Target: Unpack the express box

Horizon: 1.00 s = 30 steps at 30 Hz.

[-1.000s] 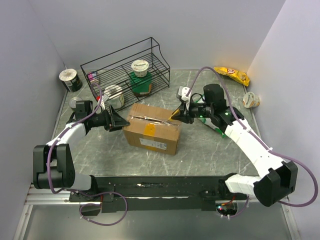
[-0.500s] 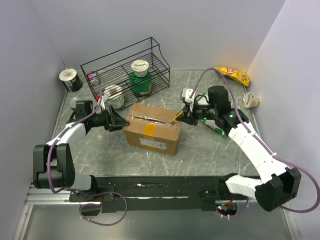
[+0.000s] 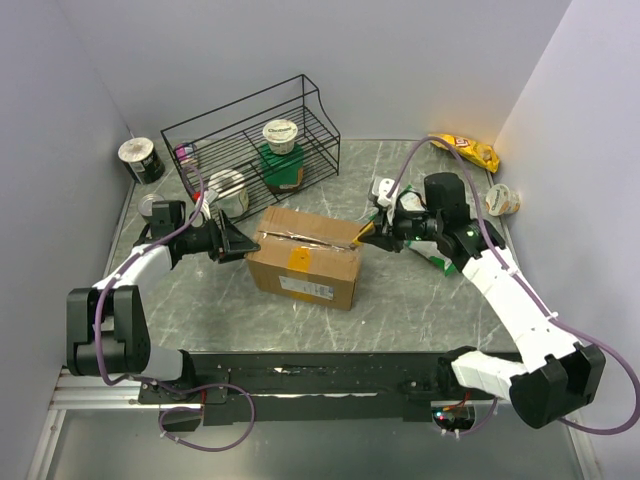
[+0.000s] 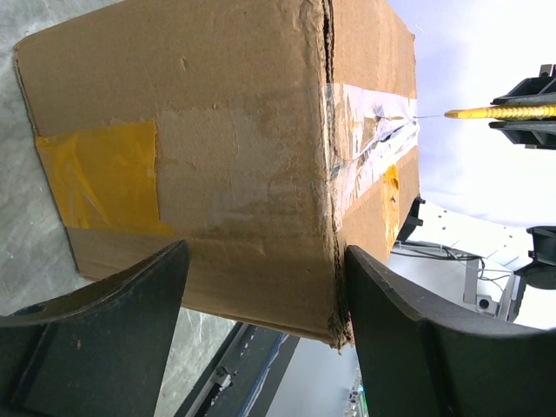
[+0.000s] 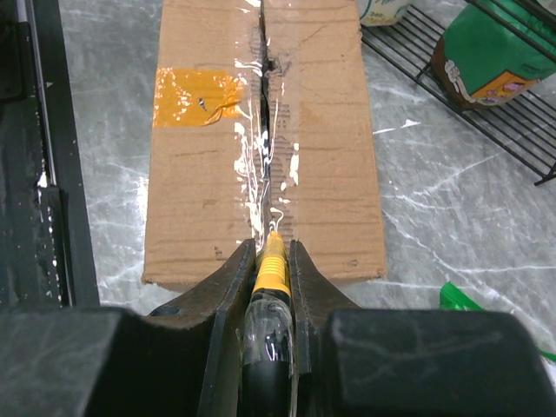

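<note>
The express box [image 3: 305,258] is a brown carton lying mid-table, with a yellow sticker [image 3: 298,259] on its top. Clear tape along its top seam [image 5: 263,148] looks slit and ragged. My right gripper [image 3: 377,234] is shut on a yellow-tipped cutter [image 5: 271,269], whose tip rests at the seam's right end. My left gripper [image 3: 243,240] stands open at the box's left end [image 4: 217,148]. Its upper finger [image 4: 417,330] touches the top edge, and its lower finger [image 4: 104,321] lies in front of the end face. The cutter's tip [image 4: 495,111] shows beyond the box in the left wrist view.
A black wire rack [image 3: 315,105] with cups and a green pack [image 5: 486,61] stands behind the box. A cup [image 3: 141,158] sits back left. A yellow snack bag [image 3: 465,150] and another cup [image 3: 502,200] lie back right. A green packet [image 3: 440,262] lies under the right arm.
My right gripper has drawn the cutter rightward along the seam to the box's right end. The left gripper and the box have stayed put.
</note>
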Available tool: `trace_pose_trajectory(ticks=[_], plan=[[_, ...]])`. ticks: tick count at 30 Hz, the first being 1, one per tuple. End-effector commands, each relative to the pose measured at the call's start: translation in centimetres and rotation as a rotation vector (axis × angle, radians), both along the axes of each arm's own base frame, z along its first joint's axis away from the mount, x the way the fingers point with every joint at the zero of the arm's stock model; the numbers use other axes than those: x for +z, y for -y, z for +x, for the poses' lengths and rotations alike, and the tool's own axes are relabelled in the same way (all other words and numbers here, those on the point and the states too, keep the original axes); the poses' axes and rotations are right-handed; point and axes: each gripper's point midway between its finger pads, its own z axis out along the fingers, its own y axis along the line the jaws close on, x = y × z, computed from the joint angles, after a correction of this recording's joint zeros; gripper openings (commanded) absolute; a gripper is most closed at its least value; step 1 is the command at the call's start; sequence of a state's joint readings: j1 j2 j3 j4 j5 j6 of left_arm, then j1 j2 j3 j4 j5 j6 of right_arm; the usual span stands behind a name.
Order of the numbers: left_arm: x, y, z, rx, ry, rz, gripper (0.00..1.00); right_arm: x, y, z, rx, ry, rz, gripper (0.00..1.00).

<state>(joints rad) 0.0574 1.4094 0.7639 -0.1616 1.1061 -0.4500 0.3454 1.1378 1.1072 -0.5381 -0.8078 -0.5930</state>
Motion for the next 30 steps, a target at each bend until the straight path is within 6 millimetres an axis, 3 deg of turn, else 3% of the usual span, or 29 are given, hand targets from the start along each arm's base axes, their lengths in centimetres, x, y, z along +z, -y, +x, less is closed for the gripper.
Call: trace_pose_trajectory(ticks=[1, 12, 16, 19, 22, 26, 30], plan=[[-6.4, -3.4, 1.9, 0.167, -0.056, 0.262, 0.75, 0.2, 2.0, -0.5, -0.056, -0.008, -0.044, 0.00], [-6.8, -3.4, 1.9, 0.157, -0.059, 0.277, 0.75, 0.3, 3.6, -1.7, -0.085, -0.026, -0.074, 0.00], [-5.7, -3.2, 2.2, 0.143, -0.021, 0.270, 0.75, 2.2, 4.8, -0.5, -0.182, -0.032, -0.028, 0.00], [-2.1, -2.1, 2.7, 0.086, 0.083, 0.193, 0.79, 3.8, 6.5, 2.0, -0.348, -0.033, 0.040, 0.00], [2.4, -1.0, 3.5, 0.042, 0.194, 0.126, 0.79, 3.9, 7.7, 3.0, -0.468, -0.051, 0.084, 0.00], [8.0, -1.3, 5.0, -0.004, 0.394, 0.182, 0.79, 1.4, 8.8, 4.4, -0.600, -0.093, 0.075, 0.00], [9.6, -3.0, 6.1, 0.009, 0.508, 0.320, 0.77, -1.0, 8.2, 5.4, -0.629, -0.136, 0.037, 0.00]])
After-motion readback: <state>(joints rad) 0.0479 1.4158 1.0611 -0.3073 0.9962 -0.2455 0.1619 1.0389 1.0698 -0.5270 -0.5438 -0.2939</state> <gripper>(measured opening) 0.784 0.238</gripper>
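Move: The knife in the right hand is at the right end of the box's taped seam, about 4 cm left, 1 cm ahead and 3 cm below that hand. The box's middle lies some 15 cm left, level fore and aft, 11 cm down; the green-white bag is roughly 15 cm right, 12 cm ahead, 18 cm down. For the left hand, the box's middle is about 16 cm right, 1 cm back and 4 cm below, the white tub about 16 cm ahead, 2 cm left, 4 cm down. Keeping its grip on the knife, the right hand draws it slowly some 2 cm rightward, easing slightly back, to finish along the seam, then swings faster off the box's right end towards the green-white bag, rightward and forward, turning about 30 degrees clockwise. Late on, the left hand stops bracing the box's left end and comes free, fingers still open, rising about 6 cm and going 5 cm forward while its wrist tilts. ##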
